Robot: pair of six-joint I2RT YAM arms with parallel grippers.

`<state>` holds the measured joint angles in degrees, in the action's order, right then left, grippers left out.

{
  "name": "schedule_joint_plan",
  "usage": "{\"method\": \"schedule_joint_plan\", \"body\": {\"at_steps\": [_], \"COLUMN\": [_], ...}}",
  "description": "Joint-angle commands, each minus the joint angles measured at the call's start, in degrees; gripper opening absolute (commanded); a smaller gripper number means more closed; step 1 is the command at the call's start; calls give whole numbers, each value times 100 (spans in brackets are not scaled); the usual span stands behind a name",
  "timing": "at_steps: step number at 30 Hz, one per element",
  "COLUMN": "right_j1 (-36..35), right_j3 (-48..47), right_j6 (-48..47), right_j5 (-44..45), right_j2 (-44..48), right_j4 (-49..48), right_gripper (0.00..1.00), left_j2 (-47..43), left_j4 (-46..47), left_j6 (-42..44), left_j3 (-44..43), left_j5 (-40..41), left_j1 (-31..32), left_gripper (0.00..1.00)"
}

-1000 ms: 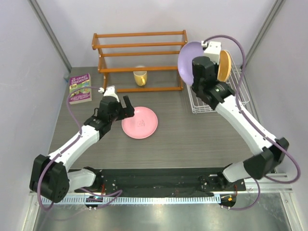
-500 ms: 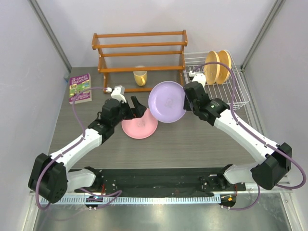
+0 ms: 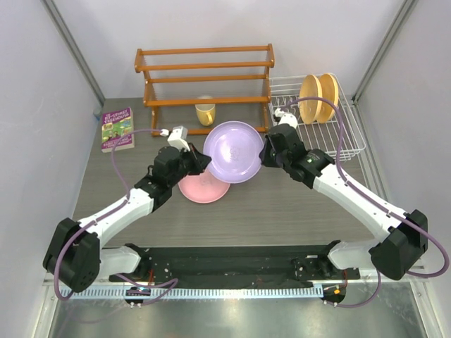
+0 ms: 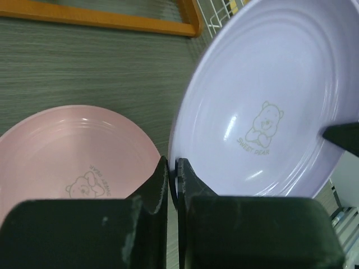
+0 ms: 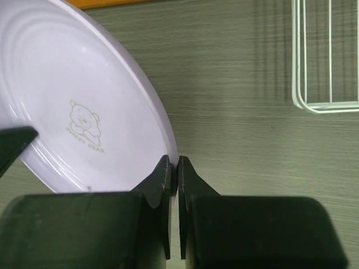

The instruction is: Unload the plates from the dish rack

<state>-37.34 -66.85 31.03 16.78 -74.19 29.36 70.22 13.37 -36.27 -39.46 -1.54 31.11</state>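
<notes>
The lavender plate [image 3: 235,150] hangs above the table between both arms. My left gripper [image 3: 205,160] is shut on its left rim, and my right gripper [image 3: 264,152] is shut on its right rim. Its bear print shows in the left wrist view [image 4: 263,117] and in the right wrist view [image 5: 84,123]. Below it the pink plate [image 3: 201,189] lies flat on the table, also seen by the left wrist [image 4: 67,162]. Two orange-yellow plates [image 3: 317,97] stand upright in the white wire dish rack [image 3: 349,141] at the back right.
A brown wooden shelf rack [image 3: 204,84] stands at the back with a yellow mug [image 3: 206,113] under it. A book [image 3: 118,129] lies at the back left. The dish rack's corner [image 5: 325,106] shows in the right wrist view.
My right arm carried the lavender plate from the dish rack leftward to the middle. My left gripper moved right over the pink plate and closed on the lavender plate's left rim.
</notes>
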Motion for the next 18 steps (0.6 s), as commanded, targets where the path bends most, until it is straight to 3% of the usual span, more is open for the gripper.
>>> {"method": "schedule_joint_plan", "body": {"at_steps": [1,5,6,7,8,9,18], "right_j1": [-27,-27,-27,-27,-36,-28,-1], "right_j3": [-47,31,58,75,67,67,67], "right_j6": [237,176,141,106,45,35,-228], "right_j5": [-288,-140,-70,70,193,342,915], "right_j2": [230,274,300,318,326,353,362], "right_j4": [-519,-528,-520,-502,-450,-397,-212], "right_gripper": [7,45,42,45,64,74,75], "left_j2": [-34,-174,-236,-280,-324,-394,-255], "left_j4": [9,-229,-325,-413,-518,-780,-2353], "left_j6": [208,340,392,454,541,586,481], "left_j3": [-53,-35,-18,-18,-35,-96,-623], "left_j5": [275,593,663,760,935,1041,1393], "left_j1": [18,18,18,18,9,9,-315], "left_gripper": [0,0,0,0,0,0,0]}}
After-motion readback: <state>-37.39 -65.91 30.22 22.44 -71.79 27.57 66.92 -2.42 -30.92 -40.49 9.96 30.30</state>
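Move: My left and right fingers both hold the rim of the purple plate; its middle lies about 8 cm right and 2 cm ahead of my left hand, and about 9 cm left and 2 cm ahead of my right. The pink plate lies some 14 cm below my left hand, about 2 cm ahead and 2 cm left. The shelf's bottom rail runs roughly 21 cm ahead of that hand, level with it sideways. I hand the purple plate wholly over to my left hand: my right fingers open wide and let go of the rim, then that hand eases about 2 cm right and slightly up. Keeping its pinch, my left hand carries the plate left about 5 cm and down some 3 cm over the pink plate, its left side rolling up and turning a little counter-clockwise. ##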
